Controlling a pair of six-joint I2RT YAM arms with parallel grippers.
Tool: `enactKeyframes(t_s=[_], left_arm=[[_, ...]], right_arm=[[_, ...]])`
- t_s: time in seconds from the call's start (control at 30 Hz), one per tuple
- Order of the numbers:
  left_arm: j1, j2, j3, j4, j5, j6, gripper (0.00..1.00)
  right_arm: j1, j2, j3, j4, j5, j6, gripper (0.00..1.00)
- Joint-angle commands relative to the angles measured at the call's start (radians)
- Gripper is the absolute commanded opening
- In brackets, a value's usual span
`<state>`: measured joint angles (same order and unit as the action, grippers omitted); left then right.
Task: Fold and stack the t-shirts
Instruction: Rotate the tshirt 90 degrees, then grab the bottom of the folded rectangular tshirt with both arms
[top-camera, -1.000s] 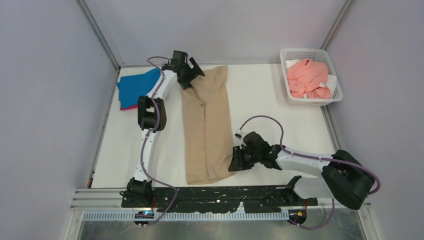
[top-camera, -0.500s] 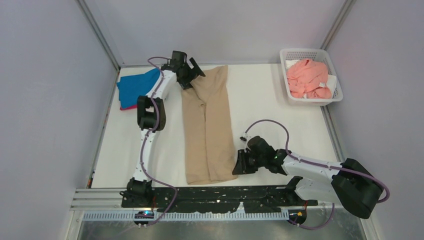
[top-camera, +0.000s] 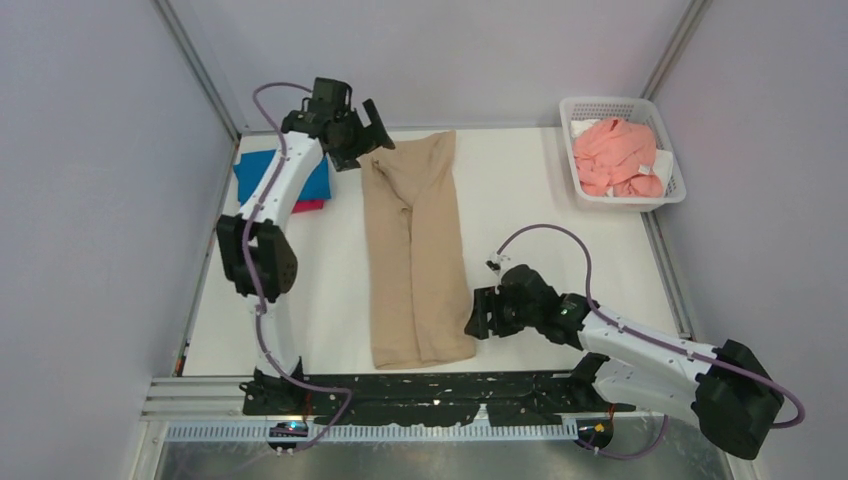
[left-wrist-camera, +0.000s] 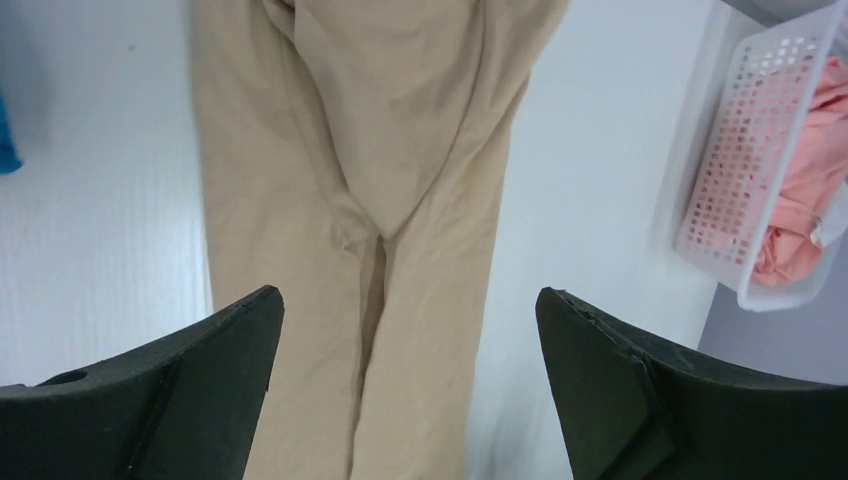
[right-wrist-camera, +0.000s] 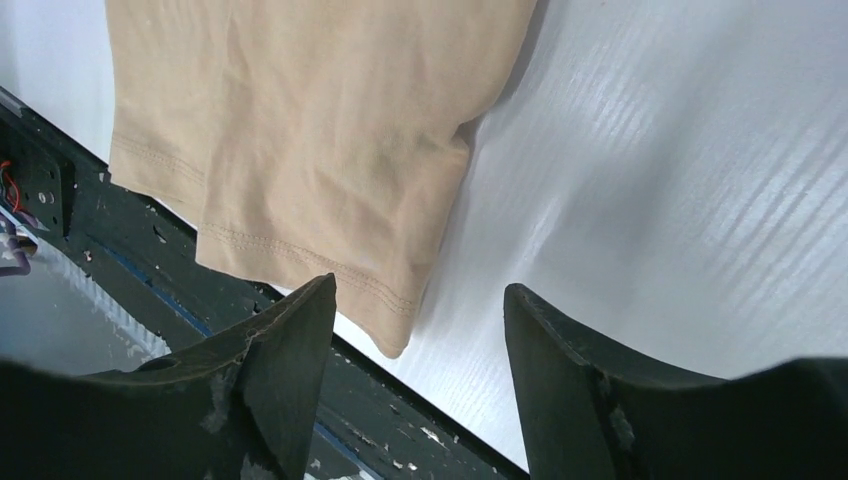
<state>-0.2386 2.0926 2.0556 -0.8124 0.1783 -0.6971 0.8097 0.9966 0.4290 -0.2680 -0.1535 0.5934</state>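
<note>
A tan t-shirt (top-camera: 413, 255), folded into a long strip, lies flat down the middle of the table; its far end shows in the left wrist view (left-wrist-camera: 380, 150) and its near hem in the right wrist view (right-wrist-camera: 300, 130). My left gripper (top-camera: 368, 140) (left-wrist-camera: 405, 292) hovers open above the far end, holding nothing. My right gripper (top-camera: 478, 322) (right-wrist-camera: 418, 287) is open just right of the near hem corner, also empty. A blue t-shirt (top-camera: 258, 175) lies on a magenta-red t-shirt (top-camera: 305, 206) at the far left. A salmon pink t-shirt (top-camera: 618, 155) (left-wrist-camera: 810, 150) sits crumpled in the basket.
The white mesh basket (top-camera: 625, 202) (left-wrist-camera: 730, 170) stands at the far right corner. A black base rail (top-camera: 450, 388) (right-wrist-camera: 380, 420) runs along the near table edge, right under the tan hem. Grey walls close in left, right and behind.
My left arm has lifted and swung left off the tan shirt's far end. My right gripper stays by the near hem corner, and its jaws now stand wider apart.
</note>
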Motion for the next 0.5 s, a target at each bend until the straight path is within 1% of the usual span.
enactKeyframes(t_s=[0.0,0.07,0.17,0.2,0.27,0.3,0.37,0.47], left_arm=[[-0.034,-0.313,-0.217,-0.070,-0.106,0.064,1.00],[-0.061,-0.491,-0.463,0.017,-0.114,0.048,1.00],[-0.124,-0.809,-0.894,0.201,-0.140,-0.029,1.00],[-0.169,-0.903,-1.023,0.231,-0.185,-0.064,0.99],[-0.280,-1.075,-1.225,0.277,-0.258,-0.114,1.00],[-0.331,-1.136,-1.303,0.271,-0.262,-0.126,1.00],[-0.418,-1.234,-1.418,0.197,-0.272,-0.190,1.00],[-0.519,-1.358,-1.585,0.134,-0.255,-0.316,1.00]], right_arm=[[0.004,-0.069,0.015,-0.047,0.037,-0.032,0.68],[0.003,-0.087,-0.001,-0.032,0.016,-0.027,0.69],[0.004,-0.099,-0.018,-0.012,-0.014,-0.024,0.69],[0.004,-0.102,-0.024,-0.012,-0.024,-0.025,0.70],[0.005,-0.105,-0.035,-0.004,-0.040,-0.027,0.71],[0.005,-0.104,-0.037,-0.002,-0.044,-0.027,0.71],[0.006,-0.102,-0.048,0.004,-0.064,-0.025,0.71],[0.006,-0.099,-0.081,0.032,-0.073,-0.005,0.71]])
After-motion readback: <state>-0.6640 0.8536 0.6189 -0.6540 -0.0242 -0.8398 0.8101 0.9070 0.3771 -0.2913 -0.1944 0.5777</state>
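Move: Some 46 cm back from the left hand, about 2 cm to its right and 18 cm below, lies the near-left corner of the tan t-shirt; the near-right corner is about 21 cm to the right of it. The blue stack sits some 22 cm left of this hand and 4 cm farther out. From the right hand, the near-right corner lies roughly 5 cm back, 3 cm left and 4 cm below. Sweeping back along the t-shirt's left side, the empty left hand travels about 34 cm from the collar end towards the near-left corner, first rising some 5 cm, then sinking to end about 9 cm lower than it began. It turns roughly 10 degrees clockwise, fingers still wide open. The right hand hovers beside the near-right corner, drifting back a centimetre or two, still open. ##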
